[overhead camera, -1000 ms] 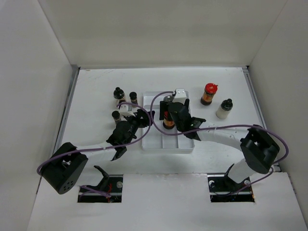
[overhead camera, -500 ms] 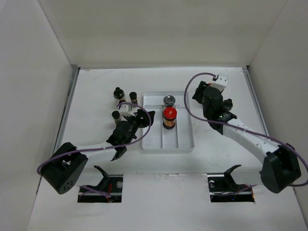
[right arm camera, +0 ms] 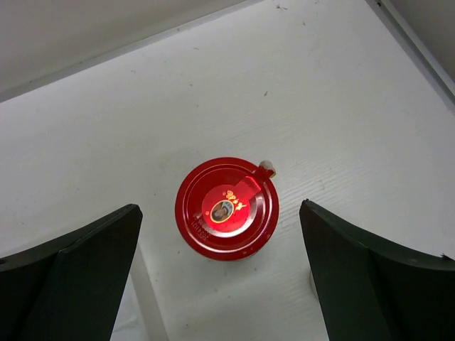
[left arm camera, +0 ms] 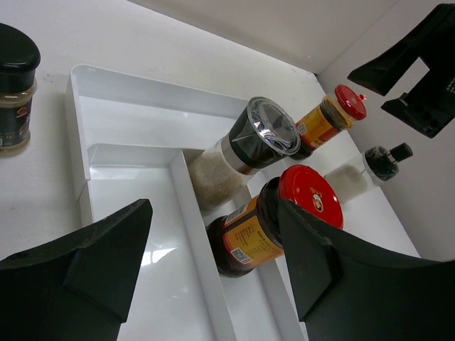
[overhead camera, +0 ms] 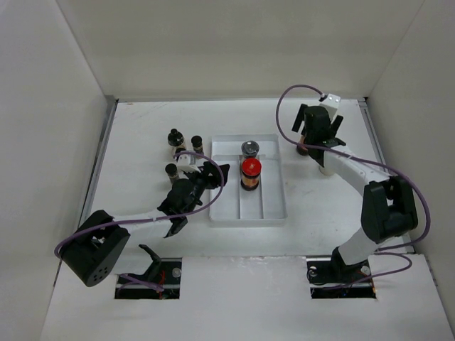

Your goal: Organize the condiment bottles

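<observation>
A white tray (overhead camera: 269,204) holds a silver-capped bottle (overhead camera: 249,148) and a red-capped bottle (overhead camera: 250,170) with dark contents, both upright. My left gripper (overhead camera: 217,174) is open and empty at the tray's left edge, and in the left wrist view (left arm camera: 215,213) it faces both bottles. My right gripper (overhead camera: 315,138) is open above a second red-capped bottle (right arm camera: 227,208), which stands on the table between its fingers without touching them. A whitish black-capped bottle (left arm camera: 370,167) stands beside it. Small black-capped jars (overhead camera: 175,137) (overhead camera: 197,142) (overhead camera: 171,170) stand left of the tray.
White walls enclose the table on three sides. The tray has long compartments split by low dividers (left arm camera: 199,234). A metal strip (overhead camera: 105,149) runs along the table's left edge.
My right gripper has let go of the red-capped bottle in the tray and swung to the back right, over the second red-capped bottle. My left arm has not moved.
</observation>
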{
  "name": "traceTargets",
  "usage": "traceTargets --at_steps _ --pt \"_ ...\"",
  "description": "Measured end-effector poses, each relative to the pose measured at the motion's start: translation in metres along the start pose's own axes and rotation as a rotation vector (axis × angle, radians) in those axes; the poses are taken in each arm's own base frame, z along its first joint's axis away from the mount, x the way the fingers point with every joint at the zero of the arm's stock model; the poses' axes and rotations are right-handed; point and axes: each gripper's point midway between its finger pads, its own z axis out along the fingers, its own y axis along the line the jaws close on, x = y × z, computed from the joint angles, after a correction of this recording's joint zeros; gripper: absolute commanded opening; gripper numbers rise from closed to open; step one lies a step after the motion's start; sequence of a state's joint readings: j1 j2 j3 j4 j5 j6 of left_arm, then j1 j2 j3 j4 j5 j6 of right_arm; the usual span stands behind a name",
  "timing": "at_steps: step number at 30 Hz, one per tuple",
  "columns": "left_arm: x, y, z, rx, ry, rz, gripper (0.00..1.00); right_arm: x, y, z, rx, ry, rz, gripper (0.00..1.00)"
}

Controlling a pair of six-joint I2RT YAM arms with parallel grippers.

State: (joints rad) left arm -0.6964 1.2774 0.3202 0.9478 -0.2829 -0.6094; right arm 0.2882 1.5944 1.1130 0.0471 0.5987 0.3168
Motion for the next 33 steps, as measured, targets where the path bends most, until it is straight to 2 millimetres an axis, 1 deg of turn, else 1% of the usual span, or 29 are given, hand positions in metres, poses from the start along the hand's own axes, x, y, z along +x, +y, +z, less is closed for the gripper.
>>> traceTargets --at_steps 2,4,11,14,19,21,24,28,31,33 --pt "0.000 0.000 0.000 0.000 0.000 0.000 0.70 0.001 -0.001 0.007 0.008 0.010 -0.006 1.00" --pt "0.000 0.000 0.000 0.000 0.000 0.000 0.70 0.006 -0.001 0.013 0.014 0.028 -0.017 1.00" --pt "0.000 0.000 0.000 0.000 0.000 0.000 0.71 0.040 -0.001 0.030 0.002 0.120 -0.059 1.00" --pt "0.000 0.000 0.000 0.000 -0.001 0.000 0.71 0.045 -0.003 0.035 0.003 0.139 -0.061 0.91" --pt "-0.001 -0.001 0.000 0.003 -0.005 -0.002 0.71 0.046 -0.003 0.045 -0.004 0.147 -0.054 0.72" --pt "-0.001 -0.001 0.000 0.003 -0.005 -0.002 0.71 0.046 -0.003 0.046 -0.007 0.151 -0.050 0.67" --pt "-0.001 -0.001 0.000 0.003 -0.006 -0.002 0.71 0.047 -0.003 0.046 -0.013 0.154 -0.049 0.57" --pt "-0.001 -0.001 0.000 0.003 -0.006 -0.002 0.71 0.046 -0.003 0.041 -0.022 0.155 -0.043 0.54" --pt "-0.001 -0.001 0.000 0.003 -0.006 -0.002 0.70 0.046 -0.006 0.027 -0.039 0.156 -0.036 0.52" --pt "-0.001 0.000 0.000 0.002 -0.004 -0.002 0.70 0.041 -0.007 0.011 -0.053 0.149 -0.030 0.52"
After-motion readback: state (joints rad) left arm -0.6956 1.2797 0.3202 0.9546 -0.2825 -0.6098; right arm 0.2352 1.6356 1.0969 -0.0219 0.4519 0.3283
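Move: The standing red-lidded bottle is about 3 cm ahead of the open right hand, 1 cm to its right, its middle some 9 cm below. The white bottle stands roughly 4 cm back and 10 cm right of this hand; in the tray, the grey-lidded jar is 4 cm back and 22 cm left, the placed red-lidded bottle 11 cm back and 22 cm left. From the left hand the standing bottle is about 17 cm ahead, 32 cm right. Right hand sinks about 6 cm, pinches the red-lidded bottle near its lid, then draws back 3 cm, rising. ##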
